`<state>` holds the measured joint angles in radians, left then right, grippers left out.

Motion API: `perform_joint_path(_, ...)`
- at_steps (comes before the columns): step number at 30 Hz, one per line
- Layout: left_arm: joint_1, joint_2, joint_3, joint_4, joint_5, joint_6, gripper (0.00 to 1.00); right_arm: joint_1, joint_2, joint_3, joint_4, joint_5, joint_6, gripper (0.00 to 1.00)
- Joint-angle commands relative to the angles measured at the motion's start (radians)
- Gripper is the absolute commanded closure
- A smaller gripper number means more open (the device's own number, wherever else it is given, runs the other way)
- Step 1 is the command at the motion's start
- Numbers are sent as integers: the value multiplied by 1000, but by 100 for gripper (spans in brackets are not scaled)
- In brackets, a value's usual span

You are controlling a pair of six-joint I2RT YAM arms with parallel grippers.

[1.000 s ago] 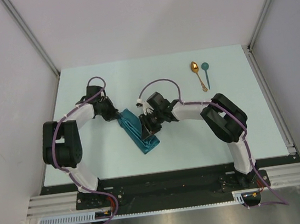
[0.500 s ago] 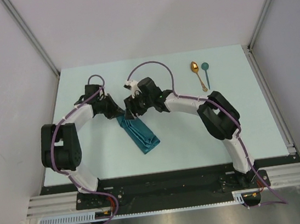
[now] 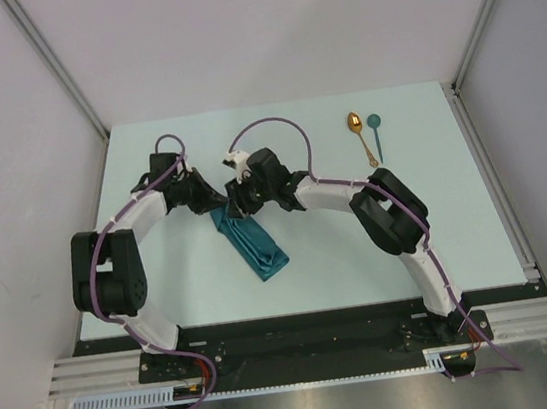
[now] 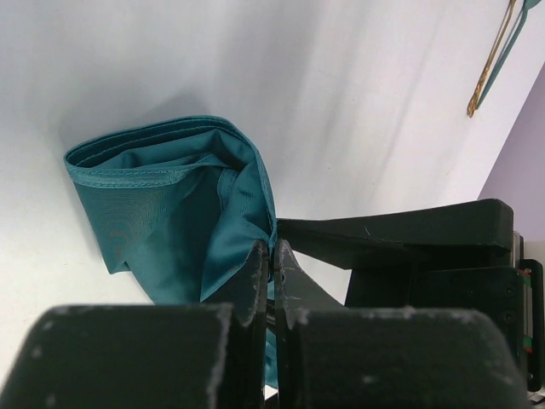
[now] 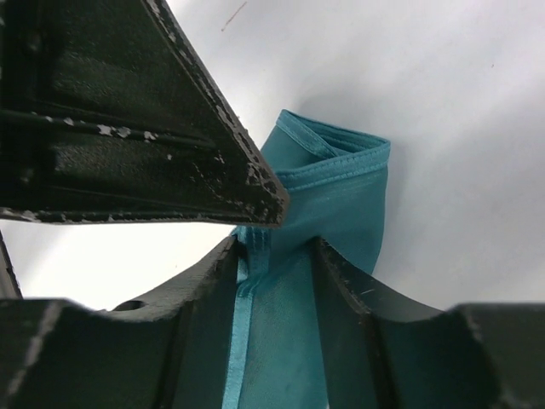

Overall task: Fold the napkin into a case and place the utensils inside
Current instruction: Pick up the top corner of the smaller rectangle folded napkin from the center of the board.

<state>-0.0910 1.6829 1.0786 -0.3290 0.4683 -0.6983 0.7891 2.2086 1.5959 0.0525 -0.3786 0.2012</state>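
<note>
The teal napkin [image 3: 259, 247] lies as a narrow folded strip slanting across the table's middle, its layered open end showing in the left wrist view [image 4: 162, 204]. My left gripper [image 3: 215, 202] [image 4: 272, 249] is shut on a fold at the strip's far end. Right beside it, my right gripper [image 3: 237, 207] [image 5: 274, 247] stands open, its fingers [image 5: 341, 273] astride the same end with cloth [image 5: 341, 187] filling the gap between them. The utensils lie apart at the back right: a gold spoon [image 3: 355, 125] and a teal spoon [image 3: 374, 125].
The pale table [image 3: 165, 299] is walled by grey panels at left, back and right. Both arms arch inward from the near edge and almost touch above the napkin's far end. The spoons' handles [image 4: 490, 77] show at the top right of the left wrist view.
My right gripper left the strip's middle, moved up to its far end beside the left gripper and opened wider. The left gripper stayed shut on the cloth and shifted slightly back.
</note>
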Motion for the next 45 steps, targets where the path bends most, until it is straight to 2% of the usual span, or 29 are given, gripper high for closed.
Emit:
perform_joint_path(1,5,-48,-6,27,29,-20,100,10,-15,6,81,27,4,53)
perform_joint_path(11,7,-57,-14,33,36,-30,100,10,-17,-10,101,44,27,55)
perform_joint_path(16,7,-60,-25,41,43,-40,100,7,-7,-11,115,49,56,62)
perform_joint_path(20,7,-57,-34,54,50,-49,100,4,-6,-10,121,38,70,76)
perform_joint_path(22,7,-58,-37,56,46,-52,100,2,-9,-13,121,35,79,75)
perform_joint_path(29,7,-60,-40,68,43,-61,100,5,-9,-30,155,24,125,64)
perform_joint_path(31,8,-60,-42,64,44,-61,100,10,-1,-24,152,32,124,65)
perform_joint_path(34,8,-65,-46,71,47,-56,100,4,2,-19,155,24,130,84)
perform_joint_path(35,8,-66,-45,73,46,-52,100,2,6,-16,146,20,130,100)
perform_joint_path(43,13,-65,-39,64,21,-26,99,-14,-21,-39,115,21,116,100)
perform_joint_path(45,13,-64,-39,61,15,-18,91,-11,-21,-33,99,27,104,100)
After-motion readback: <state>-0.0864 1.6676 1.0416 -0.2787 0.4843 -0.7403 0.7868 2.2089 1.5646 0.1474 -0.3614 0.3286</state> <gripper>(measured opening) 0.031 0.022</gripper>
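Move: The right hand's part-open fingers straddle the napkin just beneath its raised top corner, which lies barely 1 cm ahead, 2 cm left and 1 cm above the hand point. The left fingers are already shut on that corner, right at their tips, some 5 cm over the board. The napkin's near end lies about 14 cm back, 6 cm to the right hand's right and 5 cm lower. Almost in place, drifting only about 0.5 cm left and up with the wrist turning some 5 degrees, the right hand wavers with its fingers nearly half open, then shuts them fully and pinches the napkin right beside the left fingertips. The left hand stays put, still gripping the raised corner. ##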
